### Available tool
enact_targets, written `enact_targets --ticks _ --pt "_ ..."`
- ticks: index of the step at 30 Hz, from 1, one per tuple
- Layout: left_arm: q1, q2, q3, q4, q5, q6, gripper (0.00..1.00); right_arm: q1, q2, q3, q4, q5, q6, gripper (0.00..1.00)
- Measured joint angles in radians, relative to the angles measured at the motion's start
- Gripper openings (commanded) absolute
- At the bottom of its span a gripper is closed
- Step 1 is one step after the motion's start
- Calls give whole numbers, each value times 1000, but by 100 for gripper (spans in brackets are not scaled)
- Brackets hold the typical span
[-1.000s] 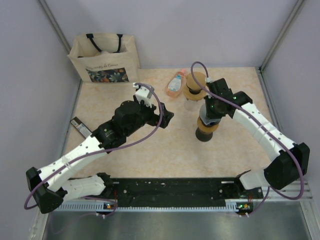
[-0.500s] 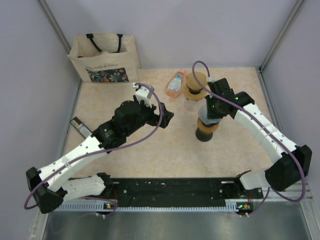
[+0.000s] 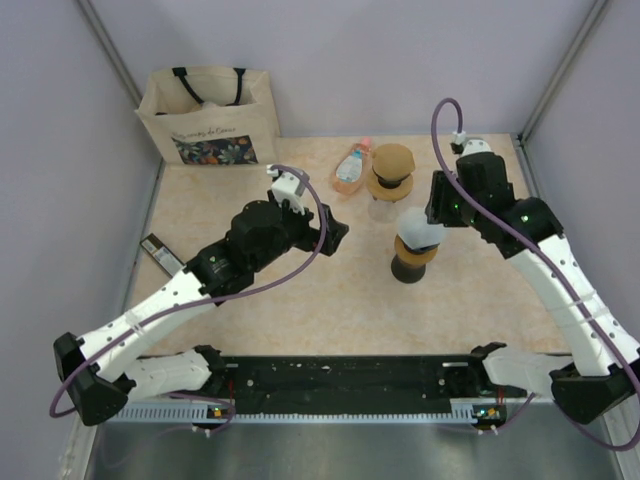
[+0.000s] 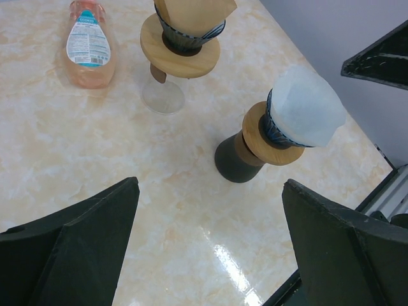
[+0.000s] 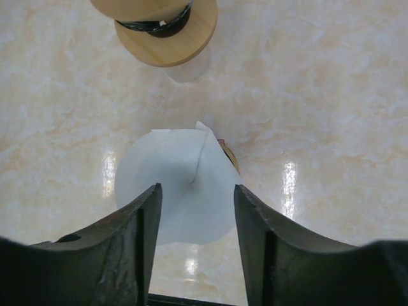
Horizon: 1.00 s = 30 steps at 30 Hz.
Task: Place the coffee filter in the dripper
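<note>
A white coffee filter point(image 3: 420, 232) sits in the dripper point(image 3: 411, 262), a dark ribbed cone with a wooden collar on a dark base. The filter point(image 5: 178, 185) stands up out of the cone, with nothing holding it. My right gripper point(image 3: 440, 203) hangs above and to the right of it. In the right wrist view this gripper point(image 5: 196, 191) is open, with the filter well below its jaws. My left gripper point(image 3: 335, 235) hovers to the left, wide open point(image 4: 210, 185) and empty. From there I see the filter point(image 4: 306, 108) and the dripper point(image 4: 261, 141) ahead.
A second dripper holding a brown filter point(image 3: 390, 175) stands on a glass behind the first. A pink bottle point(image 3: 352, 168) lies to its left. A tote bag point(image 3: 207, 115) is at the back left. A small dark object point(image 3: 158, 252) lies near the left edge.
My right gripper has opened, let go of the white filter and pulled up and to the right. The filter stays in the dripper. The left arm has not moved.
</note>
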Motion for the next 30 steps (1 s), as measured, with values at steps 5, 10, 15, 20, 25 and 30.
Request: enact_targets --ticks 5,10,15,20,25,30 --pt "6 61 14 8 12 -26 99 -13 -39 -24 12 72 18 84" --pt "9 209 99 24 54 -52 99 -34 -39 -86 22 190 78 99" --pt "10 357 183 74 154 -79 99 -69 -32 -115 46 267 125 99" --pt "10 480 256 92 237 -100 99 -86 -22 -146 104 288 143 99" --pt "10 561 301 92 281 -109 99 -87 0 -187 149 272 141 99" --pt "10 587 301 89 299 -114 99 -87 10 -225 167 252 141 99"
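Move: The white paper filter stands in its dripper, its middle some 9 cm under the right hand and about 2 cm to that hand's left; the dripper's wooden collar is another 4 cm lower. The dripper with the brown filter stands about 14 cm ahead and 8 cm left of the right hand, at the white filter's height. From the left hand, the white filter lies roughly 18 cm right, 3 cm ahead and 10 cm lower; the soap bottle some 21 cm ahead, 5 cm right and 22 cm lower. The white filter is approached from its left by the left hand, which swings some 13 cm right, 8 cm down and a little forward, tipping down and turning clockwise about 15 degrees, fingers still wide open. The right hand, already clear above, spreads its fingers fully, slides about 6 cm right, turning clockwise some 20 degrees, then sinks beside the filter's right side while easing forward; contact can't be seen. ##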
